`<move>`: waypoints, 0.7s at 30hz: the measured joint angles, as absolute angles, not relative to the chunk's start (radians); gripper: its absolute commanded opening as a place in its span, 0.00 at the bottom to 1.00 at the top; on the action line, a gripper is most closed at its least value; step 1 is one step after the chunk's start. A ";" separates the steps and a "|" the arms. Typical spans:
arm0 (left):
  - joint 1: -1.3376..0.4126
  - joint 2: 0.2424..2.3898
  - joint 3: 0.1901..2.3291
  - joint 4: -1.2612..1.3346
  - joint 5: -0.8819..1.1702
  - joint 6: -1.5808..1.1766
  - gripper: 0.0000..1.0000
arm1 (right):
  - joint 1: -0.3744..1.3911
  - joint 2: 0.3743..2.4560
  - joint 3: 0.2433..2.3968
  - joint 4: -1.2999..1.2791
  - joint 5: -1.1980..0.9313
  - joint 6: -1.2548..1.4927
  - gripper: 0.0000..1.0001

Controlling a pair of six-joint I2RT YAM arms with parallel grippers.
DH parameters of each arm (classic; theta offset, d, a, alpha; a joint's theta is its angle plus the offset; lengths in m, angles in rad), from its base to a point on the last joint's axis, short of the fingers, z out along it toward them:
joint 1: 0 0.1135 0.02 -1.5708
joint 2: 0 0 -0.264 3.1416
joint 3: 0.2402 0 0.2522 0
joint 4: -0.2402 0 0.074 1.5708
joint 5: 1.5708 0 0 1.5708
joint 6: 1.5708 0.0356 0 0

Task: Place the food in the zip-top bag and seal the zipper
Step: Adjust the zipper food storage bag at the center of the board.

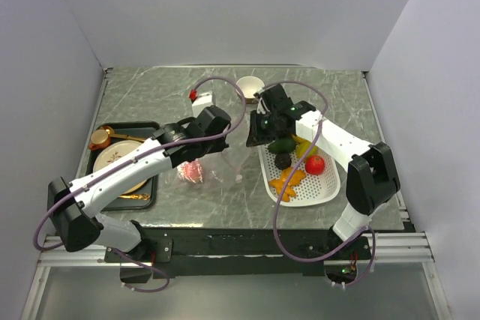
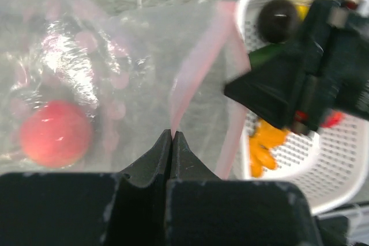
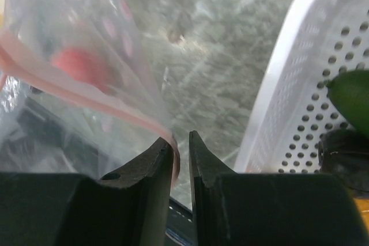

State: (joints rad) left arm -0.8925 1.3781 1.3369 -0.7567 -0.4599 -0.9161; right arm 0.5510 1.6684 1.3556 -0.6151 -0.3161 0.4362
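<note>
The clear zip-top bag (image 1: 202, 164) hangs between both grippers left of the basket, with a red piece of food (image 2: 56, 133) inside it. My left gripper (image 2: 172, 133) is shut on the pink zipper (image 2: 199, 56). My right gripper (image 3: 181, 136) stands slightly open, and the zipper (image 3: 86, 93) rests only against its left finger. In the top view the right gripper (image 1: 253, 139) is at the basket's upper left corner and the left gripper (image 1: 222, 139) is just left of it. Green (image 1: 283, 145), dark brown (image 1: 282, 160), yellow (image 1: 304, 149), red (image 1: 316, 164) and orange (image 1: 289, 181) food lies in the basket.
The white perforated basket (image 1: 330, 185) sits at the right of the table. A black tray (image 1: 150, 185) with a gold plate (image 1: 112, 159) and a small gold pot (image 1: 100, 139) stands at the left. A white cup (image 1: 250, 85) sits at the back.
</note>
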 measured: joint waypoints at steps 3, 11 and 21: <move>-0.838 1.357 1.267 -0.714 -0.421 -0.892 0.01 | 0.551 1.674 1.320 -0.614 -0.319 0.444 0.27; -0.736 1.298 1.184 -0.578 -0.332 -0.822 0.01 | 0.548 1.674 1.324 -0.599 -0.261 0.496 0.63; -0.719 1.364 1.184 -0.469 -0.193 -0.745 0.01 | 0.462 1.546 1.258 -0.600 -0.051 0.591 0.87</move>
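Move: The left gripper still pinches one side of the bag's mouth between shut fingers; the peach in the bag lies about 13 cm to its left, 4 cm back and some 19 cm below. From the right gripper, the bag rim is at its fingertips, about 1 cm to the left. The basket's middle is roughly 16 cm to its right, 2 cm back and 11 cm below, with the cucumber about 11 cm to its right and 1 cm ahead, equally low. Dip the right gripper slightly, then spread its fingers from nearly shut to almost wide open to clear the bag rim, swinging about 7 cm right and 3 cm forward over the basket's left side while turning some 20 degrees clockwise. Keep the rim pinched in the left gripper; ease it forward 3 to 4 cm and slightly down, swaying left and back right on the way. ##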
